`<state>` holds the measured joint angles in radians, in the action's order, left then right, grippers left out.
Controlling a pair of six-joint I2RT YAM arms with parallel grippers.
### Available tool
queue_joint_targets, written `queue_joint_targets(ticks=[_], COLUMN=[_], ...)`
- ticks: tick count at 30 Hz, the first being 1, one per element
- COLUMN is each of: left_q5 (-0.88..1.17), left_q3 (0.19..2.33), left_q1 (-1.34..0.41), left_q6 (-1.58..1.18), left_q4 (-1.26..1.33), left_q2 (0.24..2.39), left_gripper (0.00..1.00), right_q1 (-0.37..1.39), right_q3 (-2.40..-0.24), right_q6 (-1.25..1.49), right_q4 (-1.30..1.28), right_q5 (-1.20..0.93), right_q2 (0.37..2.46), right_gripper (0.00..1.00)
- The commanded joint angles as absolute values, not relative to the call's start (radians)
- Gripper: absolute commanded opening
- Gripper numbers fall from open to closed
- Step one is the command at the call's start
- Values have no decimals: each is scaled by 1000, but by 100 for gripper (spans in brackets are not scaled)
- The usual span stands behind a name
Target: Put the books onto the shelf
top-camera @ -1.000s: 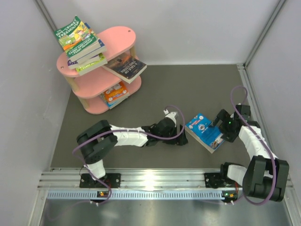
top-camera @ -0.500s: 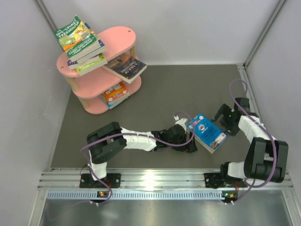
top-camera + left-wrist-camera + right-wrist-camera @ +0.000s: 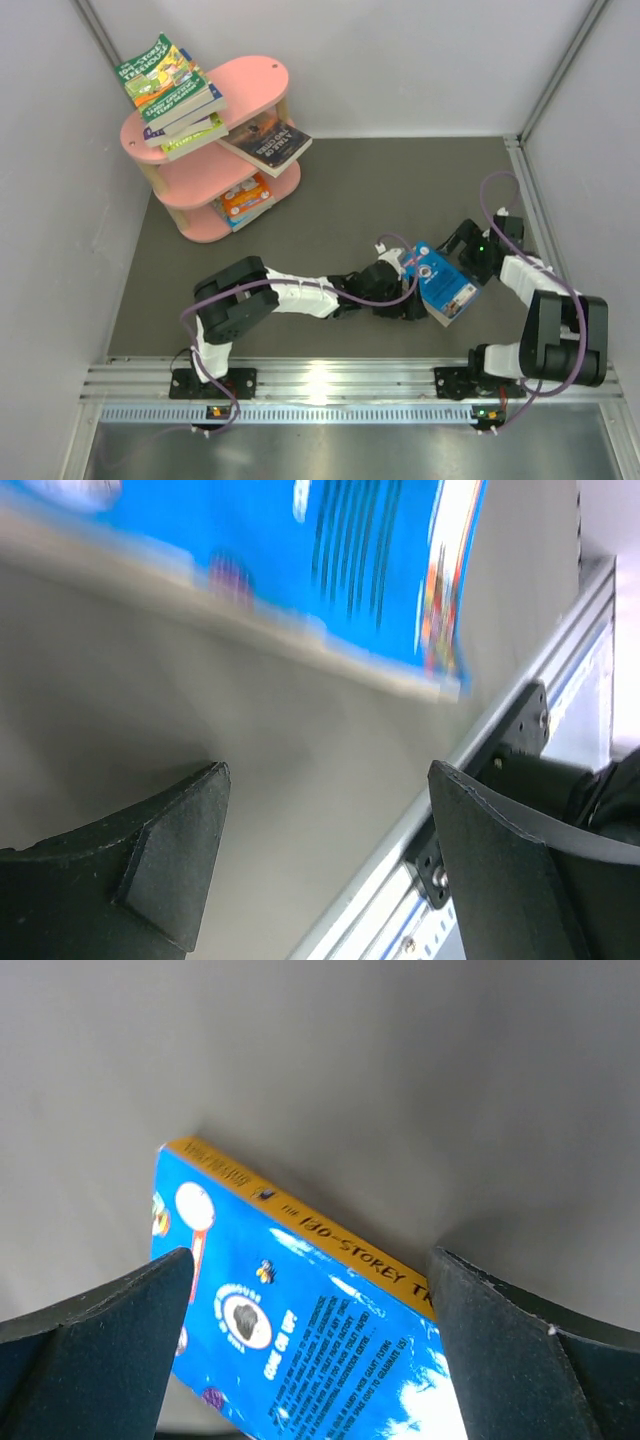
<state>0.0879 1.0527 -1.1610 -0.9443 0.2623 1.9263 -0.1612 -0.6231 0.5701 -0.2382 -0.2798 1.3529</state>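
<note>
A blue book (image 3: 447,284) lies on the dark table between my two grippers. My left gripper (image 3: 408,300) is open at its left edge. In the left wrist view the blue book (image 3: 350,570) shows blurred beyond the left gripper (image 3: 328,772), with only table between the fingers. My right gripper (image 3: 462,252) is open at the book's far right side. In the right wrist view the blue book (image 3: 300,1330) with its yellow spine lies under the wide open right gripper (image 3: 310,1255). The pink shelf (image 3: 255,80) stands at the back left. It carries stacked books (image 3: 165,85), a dark book (image 3: 270,143) and an orange book (image 3: 245,197).
Grey walls close in the table on the left, back and right. A metal rail (image 3: 330,380) runs along the near edge, and this rail (image 3: 560,630) also shows close behind the left fingers. Open dark table lies between the shelf and the blue book.
My left arm has stretched further right, up to the blue book's left edge. The right gripper has drawn back toward the book's far corner. The book lies in about the same place.
</note>
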Motion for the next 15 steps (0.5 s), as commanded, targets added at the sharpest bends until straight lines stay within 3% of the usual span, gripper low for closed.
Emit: queue_joint_targets(ticks=[1, 6, 15], left_q5=[97, 92, 64], left_q3=[1019, 937, 735], left_q1=[-1086, -1011, -959], left_q6=[-953, -957, -985], left_q4=[324, 310, 316], left_q2=[1893, 1816, 1678], left_gripper=[86, 86, 86], right_q1=[-48, 113, 150], right_q3=[-479, -364, -310], right_q6=[627, 724, 738], right_q4=[-270, -241, -192], right_q5=[-365, -386, -397], right_q2=[1306, 1204, 1204], right_gripper=[100, 100, 100])
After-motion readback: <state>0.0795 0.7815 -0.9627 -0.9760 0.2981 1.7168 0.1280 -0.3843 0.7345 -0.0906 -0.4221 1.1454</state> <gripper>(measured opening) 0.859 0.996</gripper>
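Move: The blue book lies flat between the two grippers, its middle some 7 cm to the right of the left hand, about 2 cm farther out and a couple of centimetres lower. From the right hand, the book's middle is about 5 cm to the left, 5 cm back and 2 cm below. The right gripper stands roughly 12 cm to the right of the left hand and 7 cm farther out. Keep the right gripper wide open with its right finger against the book's spine, and push the book left about 10 cm while drawing back some 6 cm, turning the hand roughly 15 degrees counter-clockwise. Meanwhile carry the open left gripper left by a similar distance along the book's other side, first also forward about 6 cm, then easing slightly back, turning a little counter-clockwise. ##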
